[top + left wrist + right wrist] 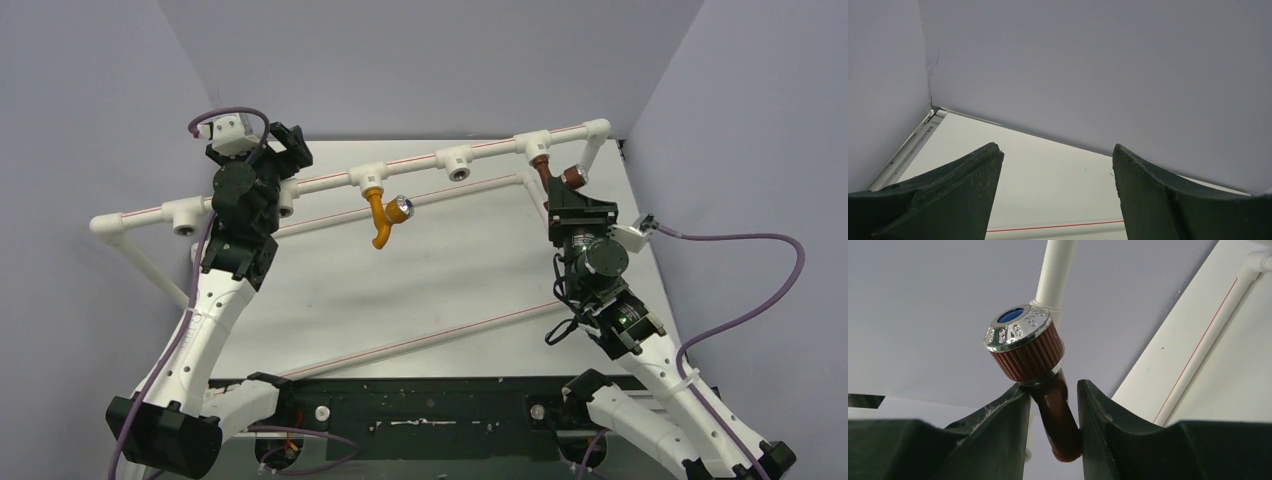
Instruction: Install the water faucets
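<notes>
The orange-yellow faucet (380, 216) hangs spout-down from a T socket on the white pipe rail (490, 146), its silver knob facing right. The dark red-brown faucet (544, 168) sits under the socket near the rail's right end. In the right wrist view its ribbed collar and silver knob (1020, 337) stand above the fingers. My right gripper (561, 192) (1052, 386) is shut on its curved spout (1060, 415), with both fingers touching it. My left gripper (288, 150) (1056, 148) stands open and empty over the rail's left part, facing the back wall.
One socket (458, 161) between the two faucets and another (187, 216) at the far left have nothing in them. A lower pipe (430, 197) and a diagonal pipe (420, 340) cross the white table. Grey walls close the back and sides. A pipe (1058, 229) with a red line runs under the left fingers.
</notes>
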You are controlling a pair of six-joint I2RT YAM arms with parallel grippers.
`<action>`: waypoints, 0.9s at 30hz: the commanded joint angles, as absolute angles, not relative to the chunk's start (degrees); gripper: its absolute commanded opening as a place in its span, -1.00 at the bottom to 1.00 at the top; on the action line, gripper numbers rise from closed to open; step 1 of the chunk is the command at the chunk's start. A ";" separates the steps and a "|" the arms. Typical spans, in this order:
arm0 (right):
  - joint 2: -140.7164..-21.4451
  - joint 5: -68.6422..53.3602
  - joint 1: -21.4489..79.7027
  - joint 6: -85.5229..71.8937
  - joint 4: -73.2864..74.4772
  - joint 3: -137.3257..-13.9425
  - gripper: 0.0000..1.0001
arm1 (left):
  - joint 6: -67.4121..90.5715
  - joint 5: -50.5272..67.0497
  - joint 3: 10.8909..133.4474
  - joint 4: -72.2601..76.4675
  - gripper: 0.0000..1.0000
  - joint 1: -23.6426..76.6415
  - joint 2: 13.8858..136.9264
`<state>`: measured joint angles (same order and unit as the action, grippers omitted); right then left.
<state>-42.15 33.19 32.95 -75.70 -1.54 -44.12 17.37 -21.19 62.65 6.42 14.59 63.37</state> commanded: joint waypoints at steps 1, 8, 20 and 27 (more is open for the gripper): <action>-42.96 32.13 33.61 -91.22 4.80 -49.89 -1.00 | 17.34 -19.22 58.28 -8.00 0.56 15.65 65.83; -41.58 31.60 33.66 -89.16 4.57 -48.88 -0.96 | 17.30 -19.51 58.29 -8.15 0.56 15.64 65.92; -35.44 31.31 33.66 -79.68 10.12 -48.05 0.52 | 17.31 -19.60 58.30 -8.12 0.56 15.74 66.01; -31.52 32.41 33.66 -73.39 19.62 -50.19 0.68 | 17.40 -19.43 58.28 -8.00 0.56 15.73 66.08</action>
<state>-32.75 31.29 33.47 -78.41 14.59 -47.13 17.39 -20.99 62.61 6.07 14.70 63.29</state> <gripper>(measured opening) 0.832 0.782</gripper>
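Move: The brown faucet is already between my right fingers, its middle about 1 cm ahead of my right hand and 1 cm to the right. The white tee it hangs from lies some 7 cm ahead and 3 cm left; the next, empty tee about 16 cm left and 5 cm ahead, and the orange faucet some 28 cm left and 4 cm back. From my left hand the brown faucet lies about 48 cm right and 9 cm back. I keep my right hand's grip on the brown faucet almost in place, adding only some 5 degrees of roll, left side up. Then I spread the fingers wide to let go, and draw the hand back towards my base about 4 cm, drifting a little right, as the small roll comes off again. ##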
